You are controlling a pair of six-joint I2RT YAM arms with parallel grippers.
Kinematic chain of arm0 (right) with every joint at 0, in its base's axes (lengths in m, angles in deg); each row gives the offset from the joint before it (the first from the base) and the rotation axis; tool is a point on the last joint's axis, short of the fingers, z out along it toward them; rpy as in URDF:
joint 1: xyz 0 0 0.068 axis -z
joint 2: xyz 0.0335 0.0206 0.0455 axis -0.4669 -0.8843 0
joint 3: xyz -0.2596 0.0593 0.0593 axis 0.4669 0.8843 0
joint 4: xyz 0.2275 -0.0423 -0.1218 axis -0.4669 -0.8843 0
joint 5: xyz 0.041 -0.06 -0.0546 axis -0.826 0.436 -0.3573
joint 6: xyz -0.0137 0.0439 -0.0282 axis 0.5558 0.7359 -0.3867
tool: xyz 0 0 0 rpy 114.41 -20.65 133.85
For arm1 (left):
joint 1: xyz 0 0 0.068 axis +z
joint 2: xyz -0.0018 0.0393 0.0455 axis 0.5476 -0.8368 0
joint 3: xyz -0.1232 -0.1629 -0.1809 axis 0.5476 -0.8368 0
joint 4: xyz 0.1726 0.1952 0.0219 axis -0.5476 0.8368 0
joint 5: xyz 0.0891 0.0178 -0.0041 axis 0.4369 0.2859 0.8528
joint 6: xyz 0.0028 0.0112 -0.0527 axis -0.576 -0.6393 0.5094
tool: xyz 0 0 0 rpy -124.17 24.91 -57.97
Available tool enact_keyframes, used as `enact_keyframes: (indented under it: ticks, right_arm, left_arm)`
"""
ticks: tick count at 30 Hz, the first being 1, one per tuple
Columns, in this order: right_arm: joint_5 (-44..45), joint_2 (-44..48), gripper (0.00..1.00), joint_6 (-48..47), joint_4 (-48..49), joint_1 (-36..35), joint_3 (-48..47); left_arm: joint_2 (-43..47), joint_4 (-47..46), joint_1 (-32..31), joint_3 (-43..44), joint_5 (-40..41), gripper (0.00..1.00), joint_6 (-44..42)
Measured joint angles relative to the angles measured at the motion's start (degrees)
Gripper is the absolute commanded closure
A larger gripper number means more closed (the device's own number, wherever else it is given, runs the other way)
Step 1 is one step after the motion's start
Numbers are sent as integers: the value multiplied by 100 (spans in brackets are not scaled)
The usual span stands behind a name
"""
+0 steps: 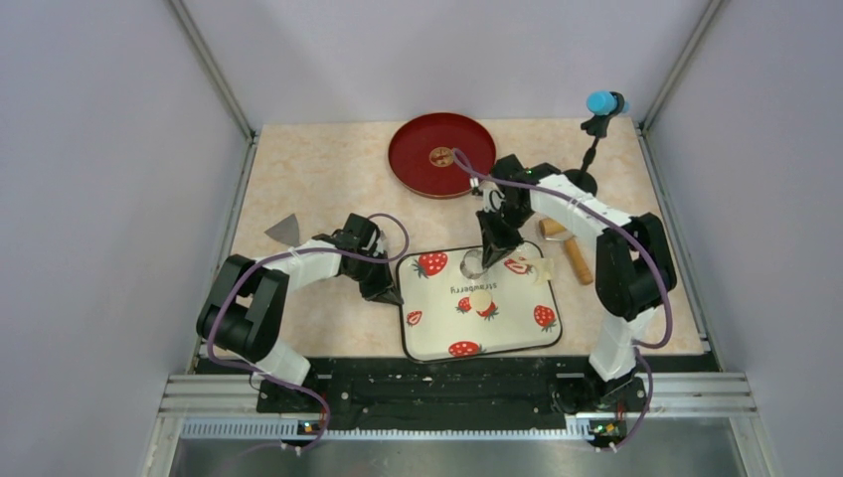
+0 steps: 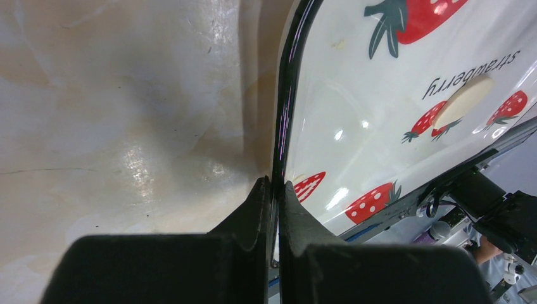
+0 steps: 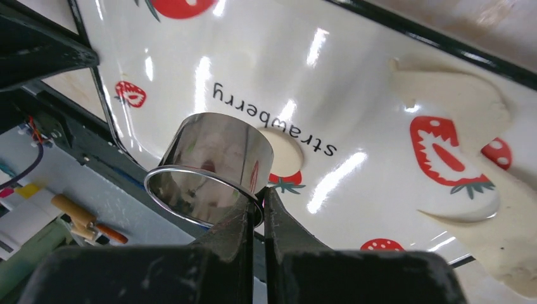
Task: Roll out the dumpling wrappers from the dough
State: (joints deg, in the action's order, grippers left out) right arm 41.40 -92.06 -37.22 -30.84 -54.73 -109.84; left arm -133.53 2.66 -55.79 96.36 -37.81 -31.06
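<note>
A white strawberry tray [image 1: 507, 328] lies in front of both arms. My left gripper [image 2: 277, 187] is shut on its black left rim [image 2: 288, 95]. The right gripper [image 3: 258, 202] is shut on the wall of a shiny metal ring [image 3: 215, 164], held over the tray's back part. One round dumpling wrapper [image 1: 481, 299] lies flat near the printed word; the ring partly hides it [image 3: 286, 151] in the right wrist view. The dough [image 3: 456, 101] is a thin flat sheet with round cut-outs at the tray's far right corner [image 1: 542, 269].
A tan wooden roller [image 1: 569, 248] lies on the table right of the tray. A red round plate [image 1: 442, 154] sits at the back. A grey triangular scraper [image 1: 284, 231] lies at the left. A blue-topped stand [image 1: 601, 102] rises at the back right.
</note>
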Motion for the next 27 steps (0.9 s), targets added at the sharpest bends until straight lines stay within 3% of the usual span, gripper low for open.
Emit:
enact_keyframes:
  ticks: [7, 19, 27]
  right_arm:
    - [122, -175, 100, 4, -127, 0, -905]
    - [535, -2197, 100, 229, -299, -2, -3342]
    - [651, -3049, 100, 380, -494, -15, -4577]
  left_arm:
    - [2, -9, 2, 0, -15, 100, -61]
    - [20, -24, 0, -13, -15, 100, -92]
    - [26, -26, 0, -13, -15, 100, -111]
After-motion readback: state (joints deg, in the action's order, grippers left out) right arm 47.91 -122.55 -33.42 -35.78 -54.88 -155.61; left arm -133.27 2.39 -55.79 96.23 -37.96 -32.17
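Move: Hanging just left of the right fingers, the held cutter is still over the tray; the bare table between tray and red plate lies some 20 cm ahead, 9 cm left and 8 cm below that hand. From it, the plate's middle is about 42 cm ahead, 11 cm left; the cut wrapper 4 cm back, 1 cm left; the dough scrap 6 cm ahead, 12 cm right. From the left hand, that bare table is roughly 26 cm ahead, 13 cm right. Carrying the cutter off over the tray's far edge, the right hand goes about 16 cm forward and 6 cm left towards the red plate, first climbing some 3 cm, then sinking about 4 cm. Its shut fingers keep pinching the cutter's wall while their tips swing forward some 10 degrees; the left hand holds still at the tray's left rim. ##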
